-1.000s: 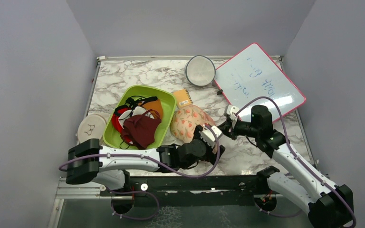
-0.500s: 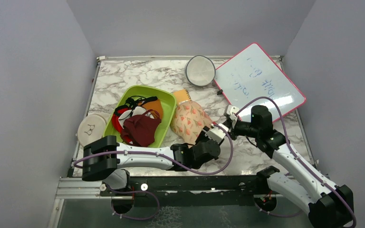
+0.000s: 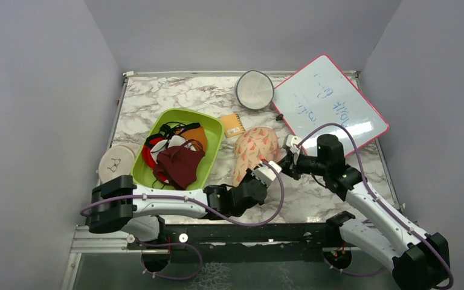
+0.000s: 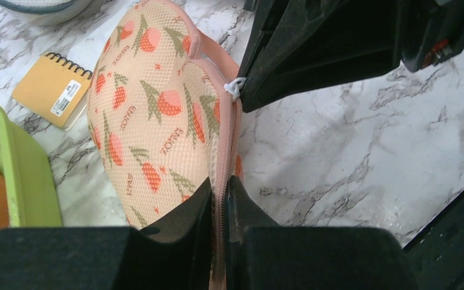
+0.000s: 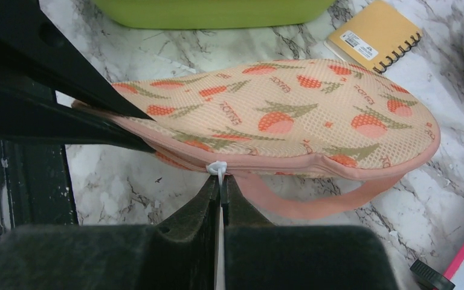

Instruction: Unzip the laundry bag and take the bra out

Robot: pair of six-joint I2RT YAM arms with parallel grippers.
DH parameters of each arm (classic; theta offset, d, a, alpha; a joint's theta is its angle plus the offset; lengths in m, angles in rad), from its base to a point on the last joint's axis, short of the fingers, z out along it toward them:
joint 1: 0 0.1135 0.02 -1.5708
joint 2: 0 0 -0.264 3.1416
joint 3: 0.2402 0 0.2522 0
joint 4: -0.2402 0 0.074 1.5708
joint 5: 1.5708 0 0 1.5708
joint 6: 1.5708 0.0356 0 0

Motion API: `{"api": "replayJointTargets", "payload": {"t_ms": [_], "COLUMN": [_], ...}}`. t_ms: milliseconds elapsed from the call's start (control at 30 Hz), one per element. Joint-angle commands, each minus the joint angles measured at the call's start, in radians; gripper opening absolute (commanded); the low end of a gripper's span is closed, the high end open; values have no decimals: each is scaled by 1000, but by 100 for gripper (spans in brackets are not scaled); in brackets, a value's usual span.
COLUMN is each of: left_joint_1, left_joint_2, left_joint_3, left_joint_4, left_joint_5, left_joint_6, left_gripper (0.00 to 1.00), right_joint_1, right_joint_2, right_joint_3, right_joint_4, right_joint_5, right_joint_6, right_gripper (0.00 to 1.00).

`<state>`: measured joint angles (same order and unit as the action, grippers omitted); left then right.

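The laundry bag [image 3: 255, 148], a peach pouch with carrot print, stands tilted on its edge in the middle of the table; it also shows in the left wrist view [image 4: 157, 115] and the right wrist view [image 5: 290, 115]. My left gripper [image 3: 260, 173] [image 4: 219, 196] is shut on the bag's zipper edge at its near end. My right gripper [image 3: 288, 158] [image 5: 222, 187] is shut on the white zipper pull [image 5: 218, 168] [image 4: 235, 87]. The zipper looks closed along the visible edge. A peach loop strap [image 5: 314, 202] hangs below the bag. The bra is hidden.
A green tray [image 3: 211, 158] holding maroon and orange cloths sits left of the bag. A small orange spiral notebook [image 3: 232, 125] lies behind it. A grey-rimmed white disc [image 3: 254, 89] and a pink-framed whiteboard [image 3: 329, 103] are at the back right. A round white lid [image 3: 116, 162] lies far left.
The bag has been lifted and shifted right, tilting up onto its edge. My left gripper moved right and forward with the bag's edge; the right gripper stayed near the same spot.
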<state>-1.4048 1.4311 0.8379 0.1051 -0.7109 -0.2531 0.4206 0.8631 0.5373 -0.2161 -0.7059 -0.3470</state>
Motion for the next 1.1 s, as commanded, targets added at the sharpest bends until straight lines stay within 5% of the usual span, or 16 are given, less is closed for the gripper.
{"api": "replayJointTargets", "payload": {"t_ms": [0, 400, 633, 1000, 1067], "left_joint_1": [-2, -2, -3, -3, -2], "left_joint_2": [-102, -367, -428, -464, -468], "left_joint_3": [-73, -322, -364, -401, -405], "left_joint_4": [18, 120, 46, -63, -64], "left_joint_5": [35, 206, 200, 212, 271], "left_joint_6": [80, 143, 109, 35, 32], "left_gripper": [0, 0, 0, 0, 9], "right_joint_1": [-2, -3, -16, -20, -20], "right_joint_2": [23, 195, 350, 338, 307], "right_joint_3": [18, -15, 1, 36, 31], "right_joint_4": [34, 294, 451, 409, 389], "right_joint_5": [76, 226, 269, 154, 109], "right_joint_6": [13, 96, 70, 15, 34], "right_gripper": [1, 1, 1, 1, 1]}}
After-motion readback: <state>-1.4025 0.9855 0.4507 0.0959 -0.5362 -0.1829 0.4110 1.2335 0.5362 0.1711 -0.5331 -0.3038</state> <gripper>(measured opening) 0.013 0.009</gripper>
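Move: Between the right fingers is the zip pull, already pinched; the bag's far end, where its seam leads, lies some 13 cm ahead, about 3 cm left and 6 cm lower. From the right hand, the notepad is roughly 15 cm ahead and 14 cm left, and the whiteboard 21 cm ahead and 17 cm right, both near table level. The left hand grips the bag's near end; the pull lies about 4 cm ahead of it and 3 cm right, level in height. Drawing the zip pull away from the left hand, the right hand first sinks, then runs forward along the seam towards the bag's far end, about 8 cm forward and 5 cm down, turning some 10 degrees clockwise. The left hand keeps its pinch on the near end and hauls it the other way, roughly 8 cm left with some drift back, sinking late and turning clockwise about as much. Both grippers stay shut. ##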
